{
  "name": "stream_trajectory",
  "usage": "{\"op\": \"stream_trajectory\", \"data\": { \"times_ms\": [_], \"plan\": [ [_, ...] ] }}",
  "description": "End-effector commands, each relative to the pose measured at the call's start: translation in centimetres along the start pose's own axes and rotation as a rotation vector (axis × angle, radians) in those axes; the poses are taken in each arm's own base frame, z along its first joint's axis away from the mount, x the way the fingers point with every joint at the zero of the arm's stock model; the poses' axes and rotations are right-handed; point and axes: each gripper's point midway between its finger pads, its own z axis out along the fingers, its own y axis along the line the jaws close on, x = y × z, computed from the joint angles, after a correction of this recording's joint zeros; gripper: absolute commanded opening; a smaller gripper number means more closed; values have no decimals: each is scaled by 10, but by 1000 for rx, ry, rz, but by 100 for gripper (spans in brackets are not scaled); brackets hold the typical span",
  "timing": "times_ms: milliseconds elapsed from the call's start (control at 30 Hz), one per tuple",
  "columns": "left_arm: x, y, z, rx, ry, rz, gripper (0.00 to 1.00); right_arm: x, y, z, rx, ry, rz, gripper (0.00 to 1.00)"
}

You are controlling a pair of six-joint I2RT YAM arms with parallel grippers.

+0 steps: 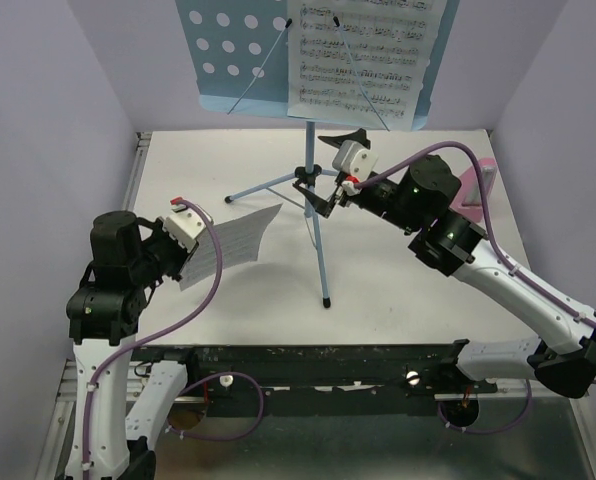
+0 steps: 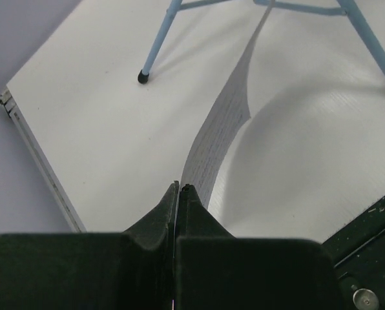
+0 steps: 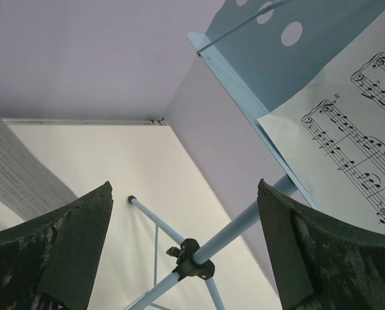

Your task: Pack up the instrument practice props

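The light-blue music stand (image 1: 230,52) rises at the back centre on a thin pole (image 1: 316,200) and tripod legs (image 2: 157,40). One white sheet-music page (image 1: 363,55) rests on its hole-punched desk. A second page (image 1: 236,238) hangs curled above the table, pinched at its near edge by my left gripper (image 2: 179,188), which is shut on it. My right gripper (image 1: 330,172) stands open just right of the pole, which runs across the gap beyond its jaws (image 3: 244,223). The pink metronome (image 1: 481,185) sits at the right, partly behind the right arm.
Lavender walls close in the white table (image 1: 398,280) on three sides. A black rail (image 1: 308,365) runs along the near edge. The stand's black leg clamp (image 3: 194,258) sits low on the pole. The table's left edge (image 2: 37,161) lies close to the held page.
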Motion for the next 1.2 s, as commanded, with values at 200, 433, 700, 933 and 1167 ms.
{"op": "stream_trajectory", "data": {
  "times_ms": [200,433,700,933,1167],
  "plan": [
    [81,60,13,-256,360,142,0,3,-5,-8,40,5,62,99],
    [107,124,77,-370,490,236,0,3,-7,-15,44,9,41,100],
    [188,146,112,-362,688,150,0,8,-6,-29,35,55,-3,100],
    [229,179,120,-399,755,113,0,12,-8,-33,38,95,-7,100],
    [241,204,133,-399,744,132,0,16,-16,-32,51,122,-18,99]
  ]
}}
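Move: The left gripper holds the sheet music by its near end. The bare spot by the table's left rim where that grip is to go lies about 15 cm ahead, 20 left and 26 below. The stand's left foot is some 25 cm nearly straight ahead, its front foot about 26 right and 4 back, both at table height. From the open right gripper the spot lies about 40 cm left, 8 ahead and 41 below. Sweep the left gripper down and to the left, some 20 cm each way, reaching about 15 cm forward as well, to lower the sheet onto the table beside the left rim. Keep the fingers shut on its corner, roll the hand's left side up about 35 degrees, tip the fingers down and turn counter-clockwise. Let the open right gripper ease about 3 cm right by the stand. ##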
